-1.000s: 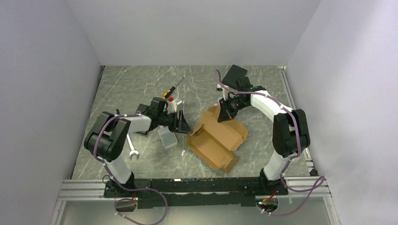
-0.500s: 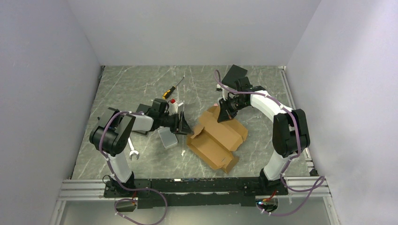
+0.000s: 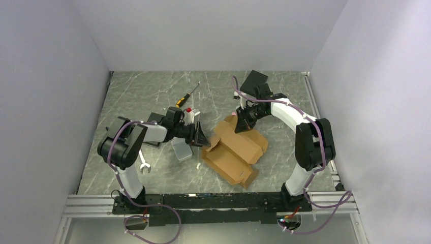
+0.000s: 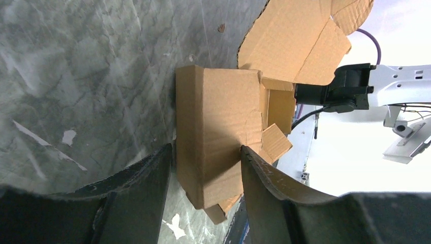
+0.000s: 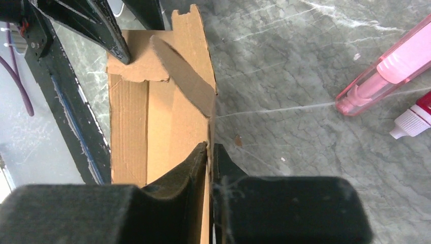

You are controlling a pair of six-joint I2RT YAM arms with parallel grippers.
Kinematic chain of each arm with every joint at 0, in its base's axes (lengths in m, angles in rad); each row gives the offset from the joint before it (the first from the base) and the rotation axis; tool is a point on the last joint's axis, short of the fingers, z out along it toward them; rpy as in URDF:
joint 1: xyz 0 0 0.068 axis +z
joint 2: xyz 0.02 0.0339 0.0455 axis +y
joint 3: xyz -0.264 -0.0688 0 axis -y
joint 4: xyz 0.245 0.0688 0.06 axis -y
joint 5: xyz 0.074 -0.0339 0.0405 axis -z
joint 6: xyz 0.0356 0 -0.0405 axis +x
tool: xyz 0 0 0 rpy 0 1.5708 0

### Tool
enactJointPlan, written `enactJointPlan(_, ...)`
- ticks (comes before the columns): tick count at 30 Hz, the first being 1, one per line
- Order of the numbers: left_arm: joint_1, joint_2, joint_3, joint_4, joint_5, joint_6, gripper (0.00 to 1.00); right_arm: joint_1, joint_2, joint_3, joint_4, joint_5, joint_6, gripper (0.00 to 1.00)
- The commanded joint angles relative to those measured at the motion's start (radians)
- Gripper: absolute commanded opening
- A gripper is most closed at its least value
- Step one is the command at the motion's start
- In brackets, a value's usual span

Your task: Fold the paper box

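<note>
The tan paper box lies partly folded in the middle of the table, one long trough with loose flaps. My left gripper is open at the box's left end. In the left wrist view its fingers straddle that end of the box, with a thin gap on one side. My right gripper is at the far side of the box. There it is shut on the thin upright wall of the box, with cardboard pinched between the pads.
A yellow-handled screwdriver, a white bottle with a red cap, a small grey tin and a wrench lie round the left arm. A pink pen lies beyond the box's far wall.
My left gripper has barely moved, still open at the box's left end. The right gripper keeps its pinch on the far wall in the same place.
</note>
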Motion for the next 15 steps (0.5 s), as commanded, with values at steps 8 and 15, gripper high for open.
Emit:
enactJointPlan(8, -0.013, -0.009, 0.041, -0.045, -0.005, 0.028, 0.56, 0.004, -0.073, 0.012, 0.041, 0.047, -0.033, 0.36)
enactJointPlan(15, -0.019, -0.011, 0.046, -0.051, -0.003, 0.026, 0.56, 0.003, -0.072, 0.007, 0.049, 0.048, -0.024, 0.32)
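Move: Between the right hand's shut fingertips stands the upper edge of the lid panel; the panel's middle lies about 3 cm back, 2 cm right and 3 cm below that hand. The open tray is some 11 cm back, 3 cm left and 7 cm down, the pink bottle about 8 cm ahead, 1 cm left and 9 cm down. From the left hand, the end flap at its fingertips is 2 cm to the right, a touch lower, the grey tin 10 cm left, 2 cm back and 5 cm down. Opening its fingers to a bit under half, the right hand lets go of the lid panel's edge, easing about 1 cm forward and then 1 cm up while the fingers tip up some 5 degrees; the panel still stands between the parted fingers. The left hand stays nearly in place, half open, its fingertip still on the box's end flap. ##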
